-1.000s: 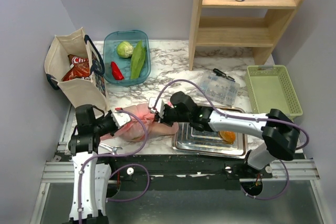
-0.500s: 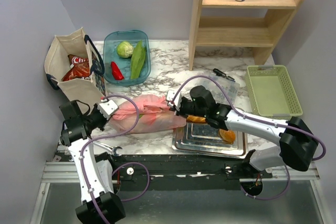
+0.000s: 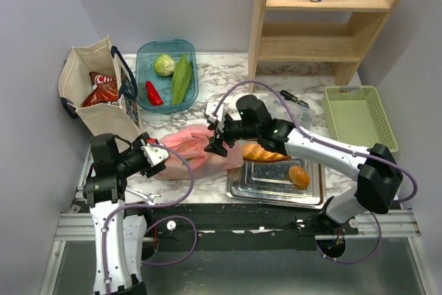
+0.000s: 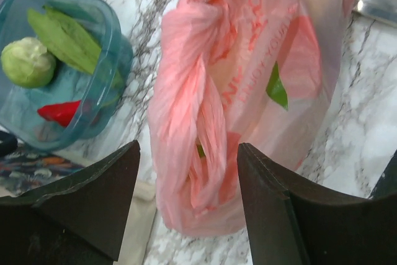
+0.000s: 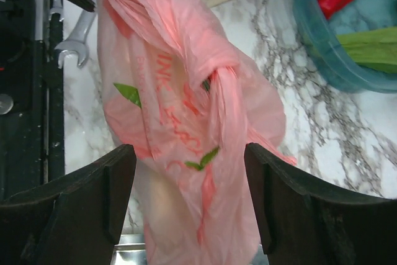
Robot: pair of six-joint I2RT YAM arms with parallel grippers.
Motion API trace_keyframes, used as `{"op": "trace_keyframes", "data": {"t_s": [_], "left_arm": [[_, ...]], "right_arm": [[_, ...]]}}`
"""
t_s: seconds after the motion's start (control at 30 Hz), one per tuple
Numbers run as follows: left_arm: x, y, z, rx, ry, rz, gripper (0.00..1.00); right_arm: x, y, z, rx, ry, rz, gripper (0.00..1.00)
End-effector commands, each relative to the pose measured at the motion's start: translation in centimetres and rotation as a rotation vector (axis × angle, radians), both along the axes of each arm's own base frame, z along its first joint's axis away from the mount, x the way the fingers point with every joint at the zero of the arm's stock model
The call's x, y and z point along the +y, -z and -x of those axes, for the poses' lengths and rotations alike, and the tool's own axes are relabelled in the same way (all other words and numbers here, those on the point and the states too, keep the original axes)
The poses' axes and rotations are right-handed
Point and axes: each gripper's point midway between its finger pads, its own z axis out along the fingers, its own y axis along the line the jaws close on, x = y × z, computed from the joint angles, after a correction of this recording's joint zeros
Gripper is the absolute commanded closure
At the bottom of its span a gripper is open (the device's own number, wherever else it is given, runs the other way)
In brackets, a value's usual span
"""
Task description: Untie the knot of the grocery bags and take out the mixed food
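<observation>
The pink plastic bag lies crumpled on the marble table, between the two arms. Its twisted knot shows in the right wrist view, and in the left wrist view the handles run as a bunched strip. My left gripper is open above the bag's left end, with the plastic lying loose below its fingers. My right gripper is open over the bag's right end, holding nothing. The beige canvas tote stands at the far left with red chip bags inside.
A blue tub behind the bag holds a cabbage, a green vegetable and a red pepper. A metal tray to the right carries a baguette and a bun. A wrench, clear box, green basket and wooden shelf stand around.
Both grippers were shut on the pink bag and pulled it apart sideways. Now both are open and have let go, and the bag has slumped back into a bunch.
</observation>
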Motion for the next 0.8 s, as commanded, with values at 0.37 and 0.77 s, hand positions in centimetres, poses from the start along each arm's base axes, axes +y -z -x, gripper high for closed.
{"op": "trace_keyframes", "data": {"t_s": [0.37, 0.77], "left_arm": [[-5.1, -0.9, -4.7, -0.039, 0.133, -0.025, 0.42], [-6.9, 2.3, -3.1, -0.074, 0.323, -0.157, 0.39]], "right_arm": [[3.4, 3.8, -0.5, 0.075, -0.007, 0.086, 0.80], [2.4, 2.4, -0.3, 0.056, 0.012, 0.073, 0.99]]}}
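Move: The grocery bag's pink knot lies about 4 cm to the right hand's left and 4 cm below it, level with it fore and aft. From the left hand the knot is about 5 cm ahead, 11 cm to the right and 4 cm lower. The blue basin stands some 25 cm straight ahead of the left hand, and the tote bag about 20 cm ahead and 21 cm left of it. The baguette is about 20 cm right of the right hand and 5 cm back. The pink strand at the knot is pinched by the right hand, which goes about 4 cm down and 3 cm left, shuts its wide-open fingers on it and then holds there. Meanwhile the left hand swings some 7 cm right and 4 cm forward towards the knot, turning about 15 degrees clockwise, its fingers staying well open on either side of the twisted handle. ##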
